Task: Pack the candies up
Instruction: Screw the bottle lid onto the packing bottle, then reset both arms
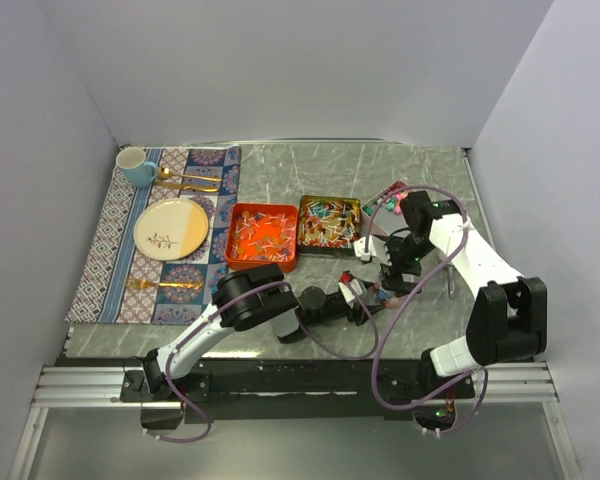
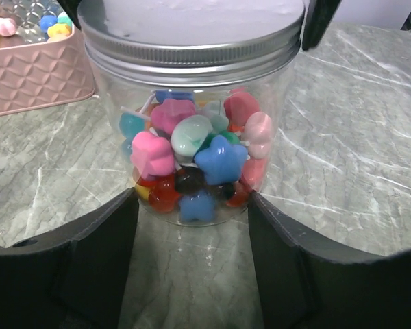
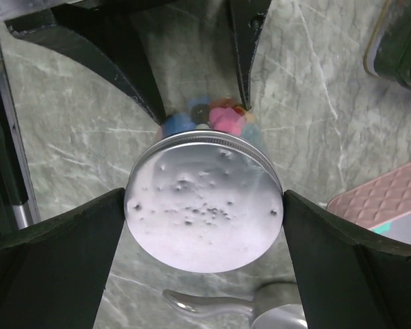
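A clear jar with a silver screw lid stands on the grey marble table, filled with candies: pink, blue, green and red pieces. My left gripper is opening at the jar's lower sides, one finger at each side. My right gripper comes from above and is open over the lid, its fingers at either side of the rim. In the top view both grippers meet at the jar in front of the tins: the left gripper and the right gripper.
A pink quilted tray with loose candies stands by the jar, also showing in the right wrist view. A metal scoop lies beside it. An orange tin and a gold tin hold wrapped sweets. A placemat with plate, mug and gold cutlery lies at the left.
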Controlling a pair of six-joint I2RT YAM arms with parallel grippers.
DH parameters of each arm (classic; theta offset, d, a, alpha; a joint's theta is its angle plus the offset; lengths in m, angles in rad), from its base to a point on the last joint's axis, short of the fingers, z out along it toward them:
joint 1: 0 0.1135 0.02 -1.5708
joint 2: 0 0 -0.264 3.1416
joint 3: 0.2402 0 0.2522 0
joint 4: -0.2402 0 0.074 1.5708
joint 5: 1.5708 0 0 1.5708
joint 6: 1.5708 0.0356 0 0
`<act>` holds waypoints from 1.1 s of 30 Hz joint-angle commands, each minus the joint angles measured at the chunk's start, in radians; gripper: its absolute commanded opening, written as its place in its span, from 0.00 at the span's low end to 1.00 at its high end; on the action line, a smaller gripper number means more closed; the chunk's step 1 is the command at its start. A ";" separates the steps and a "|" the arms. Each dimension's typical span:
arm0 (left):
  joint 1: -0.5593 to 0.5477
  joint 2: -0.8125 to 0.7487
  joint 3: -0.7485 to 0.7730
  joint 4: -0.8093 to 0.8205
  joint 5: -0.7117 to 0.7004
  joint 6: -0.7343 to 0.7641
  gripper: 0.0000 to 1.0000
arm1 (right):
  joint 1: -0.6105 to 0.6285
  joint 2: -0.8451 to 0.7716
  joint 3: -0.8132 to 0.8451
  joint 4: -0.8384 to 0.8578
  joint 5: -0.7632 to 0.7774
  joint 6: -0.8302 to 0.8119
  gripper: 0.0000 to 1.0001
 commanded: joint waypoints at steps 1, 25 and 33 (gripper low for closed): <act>0.049 0.177 -0.042 -0.351 -0.076 -0.089 0.83 | -0.003 -0.052 -0.080 -0.124 -0.026 0.096 1.00; 0.060 -0.464 -0.192 -0.858 -0.269 -0.082 0.96 | -0.273 -0.039 0.367 0.111 -0.288 0.662 1.00; 0.213 -0.689 0.116 -1.313 -0.280 -0.196 0.96 | -0.248 -0.294 0.273 0.534 0.075 1.265 1.00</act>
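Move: The left fingers hold the lidded packing bottle low, its middle about 3 cm right, 1 ahead and 2 above their hand point. It lies 5 cm below the right hand, level in both other directions, with that hand's open fingers astride the lid. From the right hand, the pink candy box is 18 cm ahead and 2 right, the green tray 17 ahead and 14 left, the scoop 10 ahead and 13 right, all roughly 8 lower. Left hand releases the bottle, backing left then forward; right climbs 16 cm off the lid, forward and clockwise. ##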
